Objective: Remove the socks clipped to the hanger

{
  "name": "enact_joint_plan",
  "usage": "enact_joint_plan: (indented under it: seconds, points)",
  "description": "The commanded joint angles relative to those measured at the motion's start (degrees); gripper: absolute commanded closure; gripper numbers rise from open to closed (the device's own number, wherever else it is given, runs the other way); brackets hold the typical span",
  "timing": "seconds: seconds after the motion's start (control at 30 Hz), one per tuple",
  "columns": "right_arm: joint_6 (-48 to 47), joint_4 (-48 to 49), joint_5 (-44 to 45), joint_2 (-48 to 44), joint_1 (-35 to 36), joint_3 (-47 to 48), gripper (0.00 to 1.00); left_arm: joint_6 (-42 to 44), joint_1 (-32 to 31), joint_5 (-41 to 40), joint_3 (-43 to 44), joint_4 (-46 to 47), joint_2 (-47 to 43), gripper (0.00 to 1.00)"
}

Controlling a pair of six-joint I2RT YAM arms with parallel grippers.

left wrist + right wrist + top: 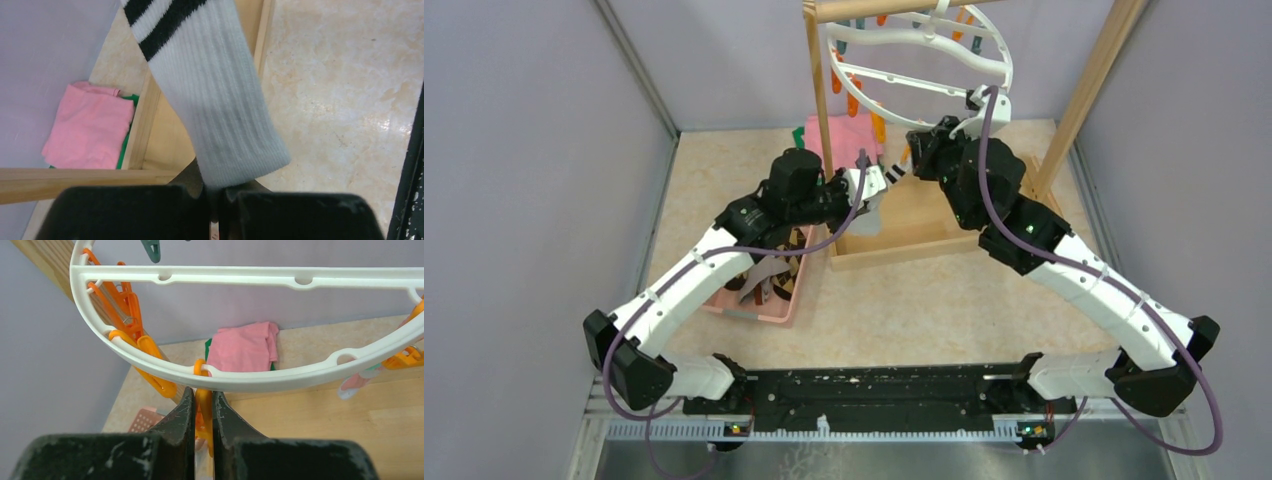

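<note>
A white sock (215, 100) with two dark stripes at its cuff stretches up from my left gripper (214, 187), which is shut on its ribbed end. In the top view this sock (890, 176) spans between my left gripper (871, 187) and my right gripper (914, 150). My right gripper (202, 396) is shut on an orange clip (204, 407) hanging just under the rim of the white ring hanger (250, 380). The hanger (924, 50) hangs from the wooden rack, with more orange clips (125, 315) and a teal clip (151, 249) on it.
The wooden frame rack (904, 235) has a flat base and upright posts (819, 90) around the hanger. A folded pink cloth (844, 130) over a green one lies behind it. A pink perforated basket (769, 300) holding argyle socks (769, 278) sits under my left arm.
</note>
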Motion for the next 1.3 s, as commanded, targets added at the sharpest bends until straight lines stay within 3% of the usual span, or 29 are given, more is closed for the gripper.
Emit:
enact_joint_plan:
  seconds: [0.0,0.13,0.23,0.4,0.57,0.6,0.67,0.7,0.8,0.87,1.07,1.17,1.27]
  points:
    - [0.5,1.8,-1.2,0.3,-0.9,2.2,1.00,1.1,0.5,-5.3,-2.6,-1.8,-3.6,1.00]
    - [0.8,2.1,-2.2,0.6,-1.2,1.4,1.00,0.1,7.0,-4.1,-6.4,-5.5,-8.8,1.00]
    - [0.9,2.4,-2.8,0.6,-1.4,0.9,1.00,0.3,15.8,-2.1,-8.7,-9.8,-12.5,1.00]
    - [1.5,2.4,-3.8,0.3,-1.5,-0.2,1.00,4.9,25.9,-3.1,-16.7,-12.4,-19.2,1.00]
    - [2.8,1.0,-4.9,-1.3,-1.6,-2.7,0.77,4.6,27.2,-9.4,-25.1,-8.4,-22.0,1.00]
    - [3.6,0.0,-5.2,-1.8,-1.6,-3.4,0.70,4.2,27.5,-11.0,-26.0,-7.3,-21.5,1.00]
    - [5.8,-1.8,-6.0,-3.5,-1.6,-6.2,0.44,2.8,28.6,-11.6,-24.5,-7.5,-18.8,0.99]
    - [6.8,-2.3,-6.6,-4.6,-1.6,-8.3,0.31,1.8,29.3,-10.9,-23.1,-8.7,-17.3,0.89]
    - [9.5,-4.9,-7.0,-8.2,-1.6,-14.4,0.04,-0.1,31.0,-8.7,-19.6,-10.3,-13.9,0.28]
    - [10.8,-7.1,-6.0,-11.0,-1.6,-18.3,0.01,-0.8,32.2,-8.2,-18.0,-10.9,-12.3,0.03]
    - [12.4,-12.7,-3.4,-20.8,-6.1,-25.9,0.01,-0.3,34.9,-4.4,-14.4,-14.8,-10.5,0.01]
    - [10.4,-11.1,-6.5,-23.6,-14.2,-28.4,0.01,0.0,35.3,1.1,-9.4,-20.5,-8.7,0.01]
    - [9.7,-9.0,-14.0,-20.8,-26.5,-28.2,0.01,-0.1,35.4,6.4,-2.6,-25.7,-6.7,0.01]
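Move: My left hand holds the striped sock. The basket's middle lies about 25 cm to its left, level fore-and-aft and some 26 cm below; the frame's left post stands about 9 cm left and 9 cm ahead. The pinched orange clip is some 8 cm right of my left hand, 5 cm ahead and 12 cm above. That clip is right between my right fingers; the next orange clip hangs about 7 cm left and 4 cm ahead of it. While my right hand keeps the clip squeezed, my left hand whisks the sock away from it, about 23 cm left and then down some 12, swinging counter-clockwise, opens wide over the basket and rises slightly. As the left nears the basket, my right opens, lets go of the clip and drops about 14 cm, drawing back a little before veering right, away from the hanger. ##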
